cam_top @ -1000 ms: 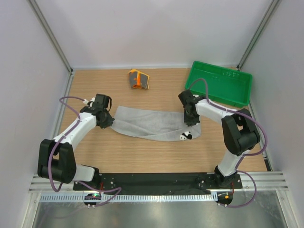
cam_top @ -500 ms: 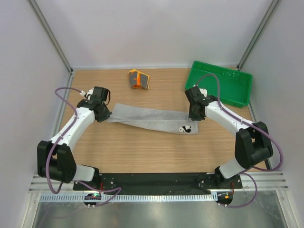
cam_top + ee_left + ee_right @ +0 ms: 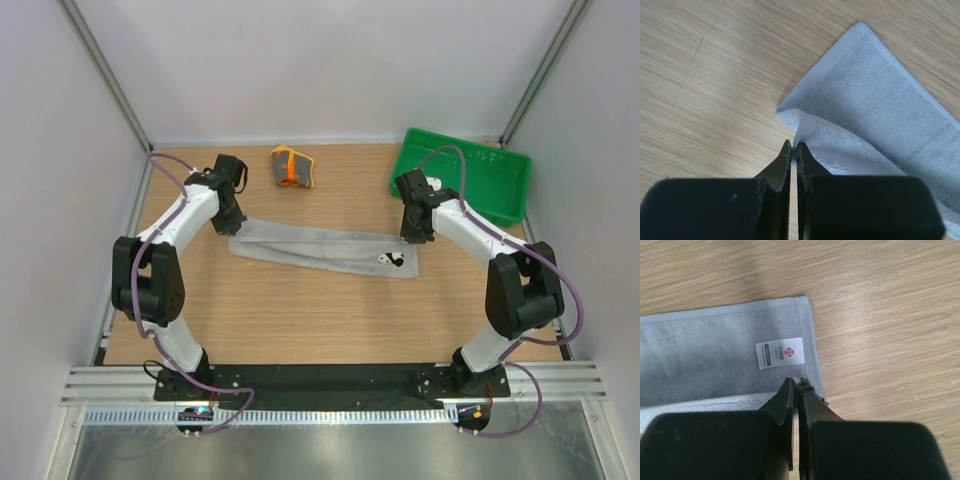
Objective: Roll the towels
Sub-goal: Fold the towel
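Observation:
A light grey towel (image 3: pixel 320 250) lies across the table as a long strip, folded lengthwise. My left gripper (image 3: pixel 236 224) is shut on its left end. In the left wrist view the jaws (image 3: pixel 794 149) pinch a towel (image 3: pixel 880 115) edge, with the lower layer's corner lying flat beyond. My right gripper (image 3: pixel 411 238) is shut on the right end. The right wrist view has that gripper (image 3: pixel 797 382) clamped on the towel (image 3: pixel 705 355) hem beside a white label (image 3: pixel 780 353). The orange and yellow towel (image 3: pixel 291 167), with grey showing, sits bunched near the back edge.
A green plastic tray (image 3: pixel 446 190) stands at the back right, close behind my right arm. Grey walls and metal posts enclose the wooden table (image 3: pixel 320 320) at the back and sides. The black base plate (image 3: pixel 330 378) runs along the near edge.
Both grippers have carried the grey towel's ends towards the back of the table. The towel has gone from a loose sagging sheet to a narrower, straighter strip. The left arm swung far back.

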### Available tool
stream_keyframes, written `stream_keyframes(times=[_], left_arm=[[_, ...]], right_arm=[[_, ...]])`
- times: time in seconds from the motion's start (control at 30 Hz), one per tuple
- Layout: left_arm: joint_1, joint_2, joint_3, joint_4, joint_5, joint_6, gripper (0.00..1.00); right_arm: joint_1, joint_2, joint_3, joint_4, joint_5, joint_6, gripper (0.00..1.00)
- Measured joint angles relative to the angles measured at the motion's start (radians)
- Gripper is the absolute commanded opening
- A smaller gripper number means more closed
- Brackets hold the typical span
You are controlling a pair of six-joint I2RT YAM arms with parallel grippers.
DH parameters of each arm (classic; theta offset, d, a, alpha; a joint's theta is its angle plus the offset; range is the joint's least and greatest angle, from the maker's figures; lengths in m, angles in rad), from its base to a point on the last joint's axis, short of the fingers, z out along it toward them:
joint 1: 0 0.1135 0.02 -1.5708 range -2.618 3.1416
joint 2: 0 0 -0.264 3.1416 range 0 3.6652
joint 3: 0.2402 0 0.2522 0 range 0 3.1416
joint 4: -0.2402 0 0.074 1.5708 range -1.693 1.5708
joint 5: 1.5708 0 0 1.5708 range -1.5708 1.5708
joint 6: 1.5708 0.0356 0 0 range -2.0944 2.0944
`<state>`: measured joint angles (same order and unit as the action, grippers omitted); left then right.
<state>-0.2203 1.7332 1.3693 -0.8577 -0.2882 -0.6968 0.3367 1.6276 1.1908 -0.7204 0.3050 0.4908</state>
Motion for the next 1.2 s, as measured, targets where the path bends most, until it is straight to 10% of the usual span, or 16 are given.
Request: stream_keyframes(times=[0.37,0.53,0.7,0.8,1.2], left_arm=[[0.0,0.19,0.2,-0.06,-0.011,0.03,0.03],[0.0,0.287,0.262,-0.07,-0.008,0.031,0.28],[0.0,0.362,0.349,-0.082,-0.011,0.051,0.71],[0.0,0.357,0.359,-0.08,-0.016,0.052,0.79],[0.0,-0.021,0.037,-0.036,-0.122,0.02,0.83]], right_arm=[[-0.025,0.109,0.059,0.008,-0.007,-0.015,0.01],[-0.052,0.151,0.068,0.019,-0.013,-0.016,0.02],[-0.082,0.234,0.097,0.033,-0.027,-0.02,0.69],[-0.091,0.256,0.108,0.034,-0.026,-0.026,0.84],[-0.091,0.048,0.093,0.037,-0.029,-0.036,0.83]])
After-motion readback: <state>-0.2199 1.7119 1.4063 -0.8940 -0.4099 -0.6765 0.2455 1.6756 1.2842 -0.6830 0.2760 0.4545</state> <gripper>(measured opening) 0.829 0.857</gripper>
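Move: The towel's near edge, already pinched at both corners, is going to its far edge: the far-left corner lies about 6 cm ahead of the left hand, 2 cm right and 4 below; the far-right corner is some 5 cm ahead of the right hand, 1 cm right and 5 below. The orange-grey bundle is about 15 cm ahead and 12 right of the left hand. From the right hand, the panda print is 5 cm back and 5 left, the green box's middle 14 ahead and 11 right. The towel's held edge is carried on forward and laid down just short of the far edge: the left hand goes about 6 cm forward, sinking 4, the right sinks some 5 cm while going 3 forward and 2 right. Both grippers open wide low at the corners and let go, then lift 6 to 7 cm, the left also drawing back about 6. ##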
